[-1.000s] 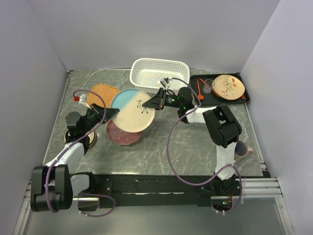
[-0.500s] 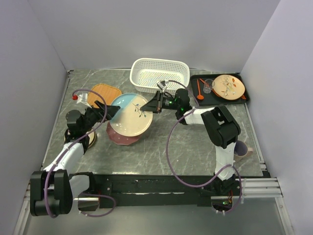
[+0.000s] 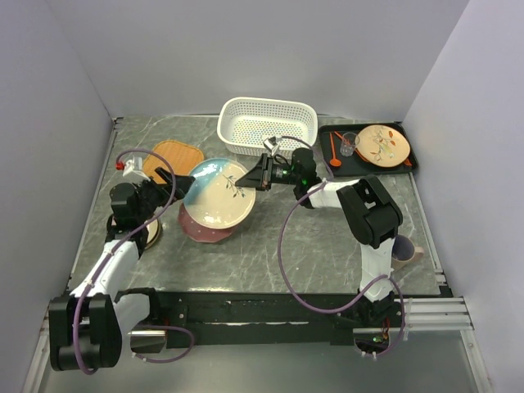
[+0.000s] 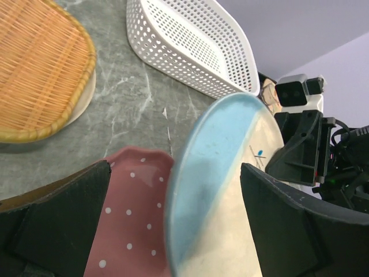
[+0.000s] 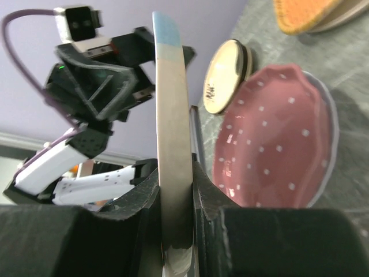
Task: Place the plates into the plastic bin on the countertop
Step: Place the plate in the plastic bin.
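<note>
A pale blue-cream plate (image 3: pixel 214 195) with a leaf sprig hangs tilted over the speckled pink plate (image 3: pixel 203 228). My right gripper (image 3: pixel 255 175) is shut on its right rim; in the right wrist view the plate (image 5: pixel 172 115) shows edge-on between the pads of that gripper (image 5: pixel 174 202). My left gripper (image 3: pixel 173 188) stands open at the plate's left rim, and the rim (image 4: pixel 190 190) sits between its spread fingers (image 4: pixel 294 231) without touching them. The white plastic bin (image 3: pixel 267 125) stands behind on the countertop (image 3: pixel 278 237). An orange rounded-square plate (image 3: pixel 174 155) lies at the left.
A tan plate with a brown rim (image 3: pixel 152 234) lies under my left arm. At the back right a black tray (image 3: pixel 337 137) carries a cream plate with red-orange marks (image 3: pixel 383 144), a small glass and orange utensils. Grey walls close in three sides.
My left gripper has opened and let go of the plate's left rim, drawing back slightly left. The right gripper keeps hold; the plate has shifted a little toward the left and front.
</note>
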You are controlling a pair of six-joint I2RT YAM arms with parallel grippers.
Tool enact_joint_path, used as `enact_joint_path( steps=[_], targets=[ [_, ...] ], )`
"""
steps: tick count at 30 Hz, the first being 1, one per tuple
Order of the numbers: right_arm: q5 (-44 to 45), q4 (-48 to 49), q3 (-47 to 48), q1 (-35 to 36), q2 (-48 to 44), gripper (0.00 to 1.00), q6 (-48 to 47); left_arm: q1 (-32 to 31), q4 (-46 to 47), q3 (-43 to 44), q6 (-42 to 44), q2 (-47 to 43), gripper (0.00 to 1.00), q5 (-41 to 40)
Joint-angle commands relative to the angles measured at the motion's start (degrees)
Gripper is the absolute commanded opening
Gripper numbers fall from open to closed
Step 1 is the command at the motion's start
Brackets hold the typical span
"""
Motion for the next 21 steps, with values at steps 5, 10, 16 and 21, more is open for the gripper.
enact_joint_path(
  steps=[5,10,16,21],
  targets=[
    [7.2,-18.6,9.9,-2.5,-5.0,0.0,-12.9,-0.2,0.4,1.7,2.3,-2.6,0.99,-0.4],
    [9.2,-23.1,15.1,-4.3,-3.5,0.0,-14.7,-0.2,0.7,1.4,2.9,-3.3,0.99,0.3],
    [10.0,-25.2,19.9,-7.4,-0.9,0.0,-13.6,-0.2,1.7,1.0,3.5,-2.5,0.99,1.6],
    [10.3,-27.3,25.5,-9.3,1.9,0.0,-13.4,-0.2,3.4,0.8,2.9,-0.9,0.99,3.8]
  ],
)
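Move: The plastic bin stands roughly 27 cm ahead and 7 cm right of the right hand, some 12 cm lower. The held plate's middle is about 10 cm to this hand's left. The pink plate lies 13 cm left and 2 cm back, about 16 cm down; the wicker tray is some 27 cm left and 17 cm ahead. From the left hand the bin is about 27 cm ahead and 26 cm right. Rim still pinched, the right hand carries the plate about 12 cm forward-right towards the bin, turning clockwise. ##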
